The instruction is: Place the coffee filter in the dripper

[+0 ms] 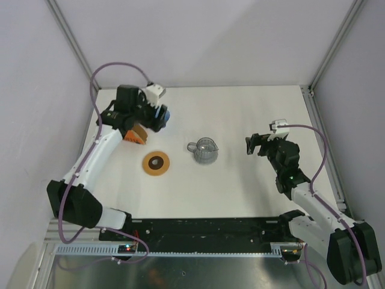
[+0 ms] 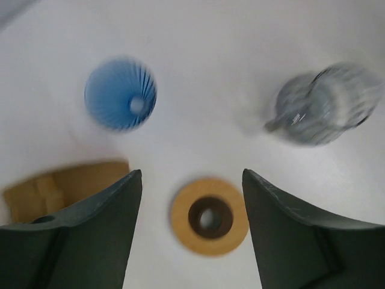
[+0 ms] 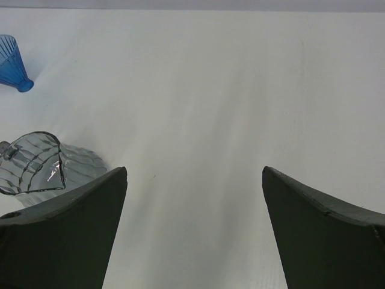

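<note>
The dripper (image 1: 164,114) is a blue ribbed cone on the table at the back left. The left wrist view looks down into the dripper (image 2: 120,93), whose bare ribs show with nothing inside. The coffee filter (image 1: 138,130) is light-brown paper standing in an orange holder (image 1: 130,138) just in front of it. My left gripper (image 1: 151,118) hangs above both, open and empty (image 2: 191,174). My right gripper (image 1: 251,145) is open and empty (image 3: 194,170), right of the mug; the dripper (image 3: 12,63) shows far off.
A flat wooden ring (image 1: 157,163) with a dark hole lies in front of the holder and shows between my left fingers (image 2: 209,217). A grey ribbed mug (image 1: 205,150) stands mid-table, also visible as a blurred mug (image 2: 325,105) and a mug (image 3: 42,165).
</note>
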Controlling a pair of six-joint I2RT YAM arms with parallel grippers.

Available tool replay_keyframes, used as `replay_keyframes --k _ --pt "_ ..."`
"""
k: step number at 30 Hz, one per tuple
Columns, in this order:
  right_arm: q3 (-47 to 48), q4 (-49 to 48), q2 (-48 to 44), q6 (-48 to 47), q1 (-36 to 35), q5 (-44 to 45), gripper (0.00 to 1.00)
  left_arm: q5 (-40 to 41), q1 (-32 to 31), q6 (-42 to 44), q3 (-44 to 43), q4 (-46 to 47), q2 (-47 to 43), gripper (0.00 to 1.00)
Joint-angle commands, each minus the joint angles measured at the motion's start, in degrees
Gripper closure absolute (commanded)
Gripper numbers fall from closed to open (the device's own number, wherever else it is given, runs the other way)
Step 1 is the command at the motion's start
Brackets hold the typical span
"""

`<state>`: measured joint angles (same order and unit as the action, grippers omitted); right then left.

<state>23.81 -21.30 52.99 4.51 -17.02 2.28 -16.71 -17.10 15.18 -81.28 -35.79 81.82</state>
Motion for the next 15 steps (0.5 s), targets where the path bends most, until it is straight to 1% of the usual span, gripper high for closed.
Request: replay_keyframes --k 1,3,4,6,7,11,13,15 --pt "2.38 -2.54 0.97 0.82 0.45 -1.44 0.0 3.93 5.62 3.71 11.35 -3.61 -2.2 0.36" --pt "2.38 -2.63 1.48 0.95 0.55 -1.59 0.01 2.11 8.7 4.33 15.57 -2.84 -2.22 0.45" --pt "2.38 -2.71 1.71 0.99 0.61 -1.58 0.01 1.41 10.17 4.55 17.39 -2.34 -2.12 0.47" --pt "2.38 -2.87 2.15 1.08 0.72 -1.6 0.01 0.1 11.83 5.4 20.55 -0.79 -1.91 0.47" --pt "2.38 -3.0 2.31 1.14 0.78 -1.59 0.01 -0.17 12.18 5.79 21.95 0.45 -1.88 0.46" --pt "2.38 -3.27 2.89 1.31 1.17 -3.1 0.01 -0.54 12.43 6.58 26.97 5.28 -1.21 0.43" --pt "2.38 -3.23 2.97 1.36 1.3 -3.35 0.01 0.18 12.44 6.12 28.17 7.79 -0.15 0.43" --pt "2.38 -3.33 3.1 1.44 1.4 -3.47 0.01 -1.2 12.25 5.48 28.69 9.37 1.2 0.45"
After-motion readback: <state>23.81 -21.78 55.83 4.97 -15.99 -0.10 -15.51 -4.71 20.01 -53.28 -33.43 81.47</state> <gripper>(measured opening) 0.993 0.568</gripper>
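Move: The wooden ring lies flat on the table about 6 cm back from the left gripper, 5 cm to its left and some 23 cm below. From that gripper, the blue dripper stands roughly 16 cm ahead and 5 cm left, the filter box about 9 cm ahead and 20 cm left, and the glass carafe some 4 cm back and 19 cm right. From the right gripper the ring lies about 49 cm left, 2 cm back and 16 cm lower. Bring the left gripper down about 18 cm towards the wooden ring, swinging it left and drawing it back as it sinks, so it arrives low beside the ring's left edge, easing off at the end. Tip the fingers some 25 degrees steeper towards the table with a slight counter-clockwise turn, and narrow them from wide to a little over half open, still empty. ##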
